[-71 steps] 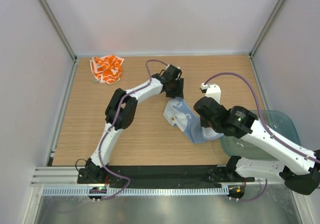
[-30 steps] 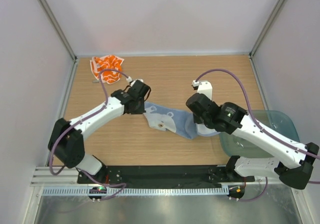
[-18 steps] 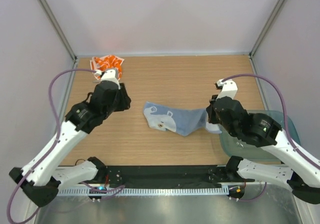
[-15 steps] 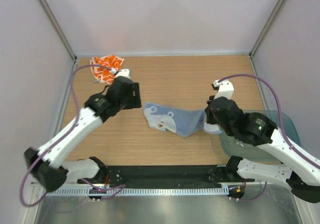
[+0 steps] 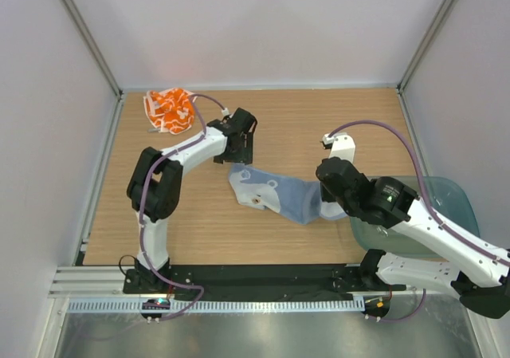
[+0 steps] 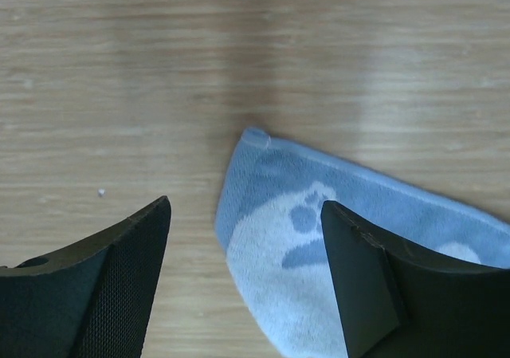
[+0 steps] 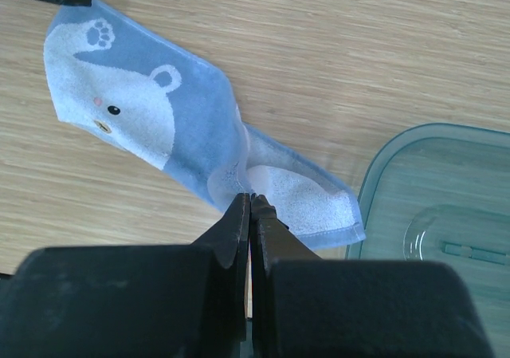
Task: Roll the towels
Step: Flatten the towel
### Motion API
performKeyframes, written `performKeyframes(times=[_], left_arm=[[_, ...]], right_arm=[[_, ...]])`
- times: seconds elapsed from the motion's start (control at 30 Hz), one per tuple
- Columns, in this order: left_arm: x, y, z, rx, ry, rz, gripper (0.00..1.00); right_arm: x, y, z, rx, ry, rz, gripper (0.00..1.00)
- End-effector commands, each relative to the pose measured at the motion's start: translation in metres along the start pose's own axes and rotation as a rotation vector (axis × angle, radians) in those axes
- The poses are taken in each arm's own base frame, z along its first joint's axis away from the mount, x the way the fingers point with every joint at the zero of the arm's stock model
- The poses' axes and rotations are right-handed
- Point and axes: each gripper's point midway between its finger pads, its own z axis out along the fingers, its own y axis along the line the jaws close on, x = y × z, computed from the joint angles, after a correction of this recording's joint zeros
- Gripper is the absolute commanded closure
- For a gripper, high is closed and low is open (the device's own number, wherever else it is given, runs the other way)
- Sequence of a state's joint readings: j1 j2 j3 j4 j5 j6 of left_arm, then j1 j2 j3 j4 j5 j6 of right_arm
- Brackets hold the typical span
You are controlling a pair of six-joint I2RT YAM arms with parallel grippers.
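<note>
A pale blue towel [image 5: 271, 192] with a white bear picture lies spread on the wooden table; its right end is bunched and lifted. My right gripper [image 7: 251, 198] is shut on a fold of that end of the blue towel [image 7: 143, 95]. In the left wrist view the left gripper [image 6: 245, 206] hangs open above the towel's left corner [image 6: 263, 214], which shows between the fingers [image 6: 111, 270], apart from both. From above, the left gripper [image 5: 239, 147] sits just beyond that corner. The orange-patterned towel [image 5: 169, 108] lies crumpled at the far left corner.
A translucent teal tray [image 5: 450, 202] stands at the right edge, just right of the held towel end and partly under the right arm; its rim [image 7: 374, 182] is close to the right fingers. Walls enclose the table on three sides.
My left gripper has let go of the blue towel's left corner and opened. The left arm swung out to the left, then came back over that corner. The right gripper keeps its grip.
</note>
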State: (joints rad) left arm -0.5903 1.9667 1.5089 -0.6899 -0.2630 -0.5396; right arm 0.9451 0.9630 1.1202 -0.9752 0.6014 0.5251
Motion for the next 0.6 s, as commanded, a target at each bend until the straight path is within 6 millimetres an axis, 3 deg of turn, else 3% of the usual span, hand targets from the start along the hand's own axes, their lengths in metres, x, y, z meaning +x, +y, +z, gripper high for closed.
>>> performKeyframes(times=[0.0,0.1,0.3,0.4,0.47,0.53,0.57], left_arm=[[-0.01,-0.01,0.014,0.036,0.007,-0.005,0.24],[-0.002,-0.013,0.027,0.037,0.039,-0.009,0.27],[0.009,-0.014,0.04,0.037,0.075,-0.014,0.44],[0.012,-0.013,0.041,0.036,0.075,-0.019,0.6],[0.016,-0.01,0.043,0.029,0.085,-0.021,0.85],[0.016,-0.009,0.039,0.029,0.078,-0.022,1.0],[0.015,-0.008,0.036,0.028,0.074,-0.021,1.0]], right_arm=[[-0.006,0.001,0.005,0.017,-0.027,-0.008,0.99],[-0.006,0.001,0.008,0.025,-0.028,-0.021,0.99],[-0.009,0.0,0.009,0.034,-0.031,-0.031,0.99],[-0.009,0.0,0.01,0.033,-0.028,-0.03,0.99],[-0.008,0.0,0.01,0.032,-0.027,-0.029,0.99],[-0.008,0.001,0.01,0.031,-0.026,-0.026,0.99],[-0.01,0.001,0.01,0.029,-0.027,-0.025,0.99]])
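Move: The blue towel's far-left corner is almost under the open left gripper, about 5 cm below, 1 cm ahead and 1 cm to its left. The towel's middle lies some 11 cm back and 12 cm to the right of that hand, and the orange towel about 24 cm ahead and 22 cm to its left, both on the table. From the raised right hand, the corner is roughly 18 cm ahead, 22 cm left and 22 cm below. The left hand drops about 4 cm almost straight down onto the blue towel's far-left corner, easing barely a centimetre forward and then as much to the right, fingertips tipping some 5 degrees back towards the base, and once low its wide-open fingers close fully and pinch the corner. The right hand, high over the towel's other end, stays nearly in place, sinking under a centimetre, and keeps its shut grip on the towel there. ##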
